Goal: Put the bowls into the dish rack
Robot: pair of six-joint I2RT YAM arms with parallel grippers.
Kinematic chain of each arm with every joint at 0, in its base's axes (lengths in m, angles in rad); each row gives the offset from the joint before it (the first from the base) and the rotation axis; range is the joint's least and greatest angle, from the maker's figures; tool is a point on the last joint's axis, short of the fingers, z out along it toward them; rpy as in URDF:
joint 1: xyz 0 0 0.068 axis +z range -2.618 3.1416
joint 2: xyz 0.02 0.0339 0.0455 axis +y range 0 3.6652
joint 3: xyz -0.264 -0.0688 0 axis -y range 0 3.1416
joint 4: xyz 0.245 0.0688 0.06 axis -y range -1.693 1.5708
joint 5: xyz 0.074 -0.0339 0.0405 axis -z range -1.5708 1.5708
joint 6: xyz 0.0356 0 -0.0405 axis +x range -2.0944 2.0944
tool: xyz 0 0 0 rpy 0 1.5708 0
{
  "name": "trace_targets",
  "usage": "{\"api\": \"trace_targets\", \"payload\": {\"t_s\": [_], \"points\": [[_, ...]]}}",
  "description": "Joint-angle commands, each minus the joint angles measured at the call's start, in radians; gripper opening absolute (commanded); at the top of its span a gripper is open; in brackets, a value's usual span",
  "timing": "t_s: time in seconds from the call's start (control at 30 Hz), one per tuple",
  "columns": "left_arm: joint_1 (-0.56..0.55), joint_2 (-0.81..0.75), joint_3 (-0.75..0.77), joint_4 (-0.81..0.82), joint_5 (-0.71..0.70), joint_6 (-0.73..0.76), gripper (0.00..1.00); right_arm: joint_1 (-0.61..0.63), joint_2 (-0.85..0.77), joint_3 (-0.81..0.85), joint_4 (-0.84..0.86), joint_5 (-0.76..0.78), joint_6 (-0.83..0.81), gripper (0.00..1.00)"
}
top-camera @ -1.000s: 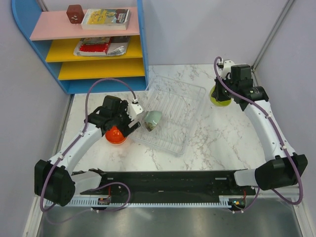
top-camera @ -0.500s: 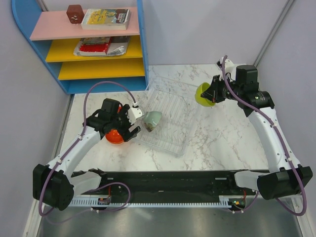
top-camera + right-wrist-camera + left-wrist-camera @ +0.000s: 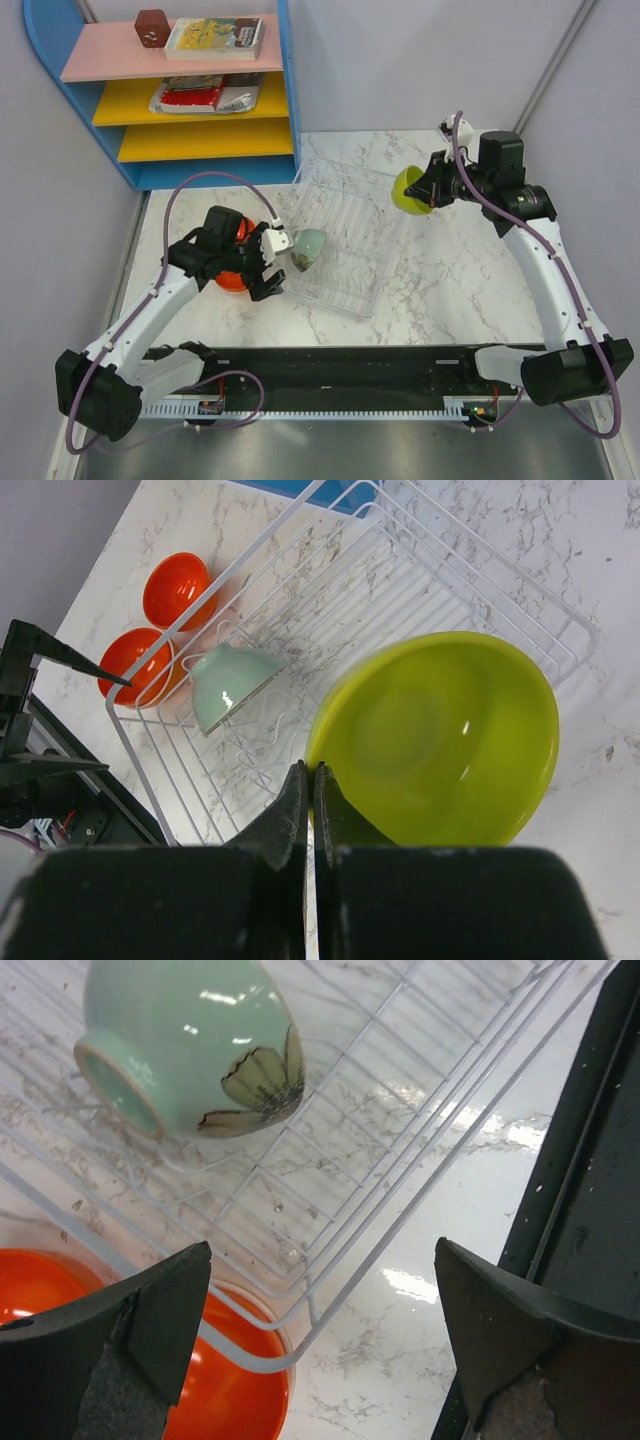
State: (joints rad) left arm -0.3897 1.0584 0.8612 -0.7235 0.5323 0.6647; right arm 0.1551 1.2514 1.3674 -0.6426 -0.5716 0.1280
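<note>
The wire dish rack (image 3: pixel 352 212) lies slantwise mid-table. A pale green bowl (image 3: pixel 310 246) with a painted flower leans on its side in the rack's near-left corner. Just left of it my left gripper (image 3: pixel 277 268) stands open and holds nothing. In the left wrist view its jaws (image 3: pixel 320 1332) straddle the rack's corner wire (image 3: pixel 254 1361), with an orange bowl (image 3: pixel 225 1395) below. My right gripper (image 3: pixel 426 189) is shut on the rim of a yellow-green bowl (image 3: pixel 408 192), which it holds tilted in the air over the rack's far-right edge. In the right wrist view that bowl (image 3: pixel 445 742) hangs above the rack (image 3: pixel 440 575).
Two orange bowls (image 3: pixel 176 585) (image 3: pixel 135 666) sit on the marble just left of the rack, largely under my left arm. A blue shelf unit (image 3: pixel 190 90) with a book and packets stands at the far left. Grey walls close both sides.
My right arm has lifted the yellow-green bowl off the table and carried it left to the rack's edge. My left gripper has moved toward the table's front edge, staying close to the pale green bowl, still open.
</note>
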Motion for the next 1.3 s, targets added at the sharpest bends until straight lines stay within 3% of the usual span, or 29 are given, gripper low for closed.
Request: {"api": "trace_targets", "payload": {"t_s": [0.0,0.33,0.53,0.87,1.1,1.27], "points": [[-0.063,0.006,0.059,-0.039,0.063,-0.014,1.00,0.003,-0.041,0.025,0.057,0.006,-0.014,0.00],[-0.333,0.192,0.177,0.140,-0.215,-0.152,1.00,-0.046,-0.110,0.036,0.051,0.131,-0.054,0.00],[-0.466,0.279,0.262,0.134,-0.218,-0.133,1.00,-0.137,-0.139,0.027,0.023,0.171,-0.097,0.00],[-0.627,0.341,0.318,0.001,-0.086,-0.018,1.00,-0.324,-0.127,0.010,0.003,0.101,-0.114,0.00],[-0.754,0.437,0.325,-0.016,-0.123,-0.001,1.00,-0.419,-0.112,0.021,0.001,0.035,-0.096,0.00],[-0.785,0.544,0.380,0.013,-0.163,-0.007,1.00,-0.434,-0.121,0.015,0.000,0.009,-0.084,0.00]]}}
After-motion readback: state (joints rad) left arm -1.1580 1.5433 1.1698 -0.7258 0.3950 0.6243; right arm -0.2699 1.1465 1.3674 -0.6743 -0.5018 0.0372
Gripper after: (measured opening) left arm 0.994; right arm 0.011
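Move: Some 23 cm to the left hand's right, 7 cm back and 5 cm lower, lies the dish rack's near-right corner. The pale green bowl in the rack sits about 9 cm right and 8 cm ahead, 8 cm below; the near orange bowl stands 8 cm left, 3 cm ahead, 10 cm below. From the right hand, the rack's middle is roughly 18 cm left, level fore and aft, 22 cm below. Swinging right about 17 cm and, mostly in the second half, back some 12 cm, the left hand passes along the rack's near side towards its near-right corner, turning clockwise about 40 degrees and sinking at the end, fingers still wide open. Meanwhile the right hand keeps its pinch on the lime bowl and carries it some 15 cm right, away from the rack, turning clockwise. ##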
